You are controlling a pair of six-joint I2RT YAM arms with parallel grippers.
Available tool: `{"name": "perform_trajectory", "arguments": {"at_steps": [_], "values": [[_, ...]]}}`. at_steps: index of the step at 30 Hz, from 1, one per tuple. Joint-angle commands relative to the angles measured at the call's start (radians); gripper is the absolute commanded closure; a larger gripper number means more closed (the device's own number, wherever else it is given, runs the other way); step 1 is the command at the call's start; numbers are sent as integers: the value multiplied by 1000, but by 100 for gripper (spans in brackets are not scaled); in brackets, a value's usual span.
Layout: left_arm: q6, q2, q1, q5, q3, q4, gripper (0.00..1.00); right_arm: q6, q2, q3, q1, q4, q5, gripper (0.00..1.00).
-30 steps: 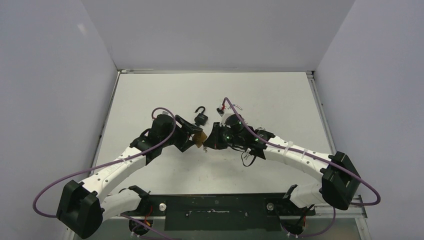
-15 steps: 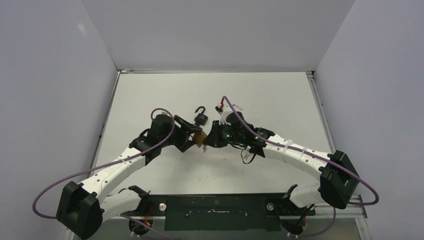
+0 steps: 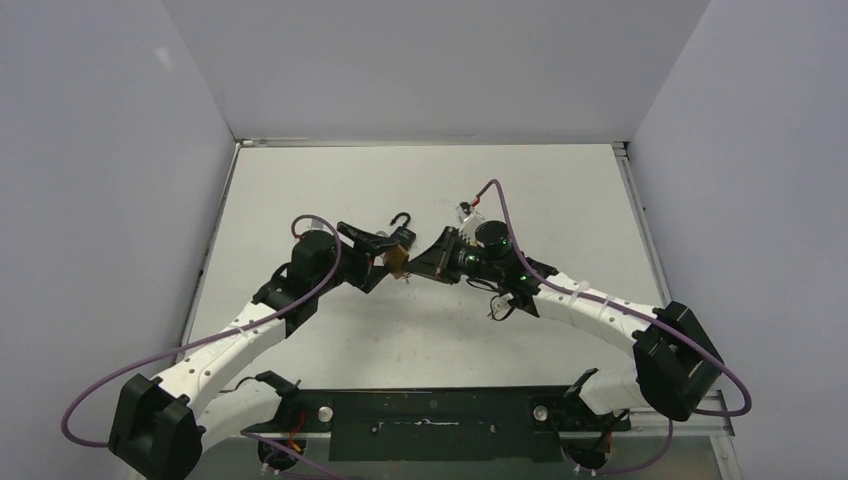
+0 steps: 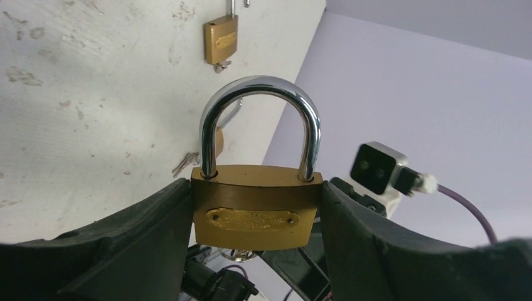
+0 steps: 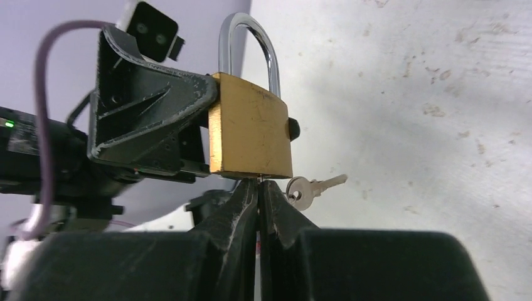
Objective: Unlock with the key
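Note:
A brass padlock point(image 4: 256, 213) is clamped by its sides between my left gripper's point(image 4: 257, 216) fingers, held off the table. Its chrome shackle point(image 4: 260, 94) has both legs seated in the body. In the right wrist view the padlock point(image 5: 250, 132) stands just above my right gripper point(image 5: 258, 187). That gripper is shut on the key, pressed up against the padlock's underside. Only a sliver of key shows between the fingertips. A spare key point(image 5: 308, 186) hangs beside them on a ring. From above, the left gripper point(image 3: 392, 258) and right gripper point(image 3: 425, 262) meet at mid-table.
A second small padlock point(image 4: 221, 39) lies on the white table point(image 3: 560, 190) beyond the held one. Its open shackle point(image 3: 402, 220) shows from above. Loose keys point(image 4: 186, 163) lie on the table near it. Grey walls close three sides.
Both grippers and the padlock have shifted a little toward the far side. The right wrist has rolled, its cable swinging to the right. The held padlock now covers a little of the small one on the table.

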Motion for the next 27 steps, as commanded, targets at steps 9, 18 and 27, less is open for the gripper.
{"name": "perform_trajectory", "arguments": {"at_steps": [9,18,27], "values": [[-101,-67,-24,131,-15,435,100,434,-38,-187,-39,574,-80,100],[121,-57,-2,51,90,156,100,-275,-158,-3,-3,-40,134,28],[122,-34,5,91,124,107,100,-403,-53,132,96,-122,237,16]]}}
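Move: My right fingers already pinch the key in the padlock; the padlock's middle is about 3 cm to their left, 1 cm ahead and 1 cm lower. On the table some 14 cm below, the black padlock is roughly 14 cm ahead and 1 cm left, and the opened gold padlock about 14 cm ahead and 13 cm right. My left hand holds the padlock; the key sits about 3 cm to its right, 1 cm back and 1 cm higher. I lift both hands together about 3 cm, my left keeping its grip on the padlock's body. On the way up my right wrist twists the key some 15 degrees clockwise, looking along my fingers, while they tip upward; then they spread wide, let go of the key, and the wrist rolls back about 35 degrees. ##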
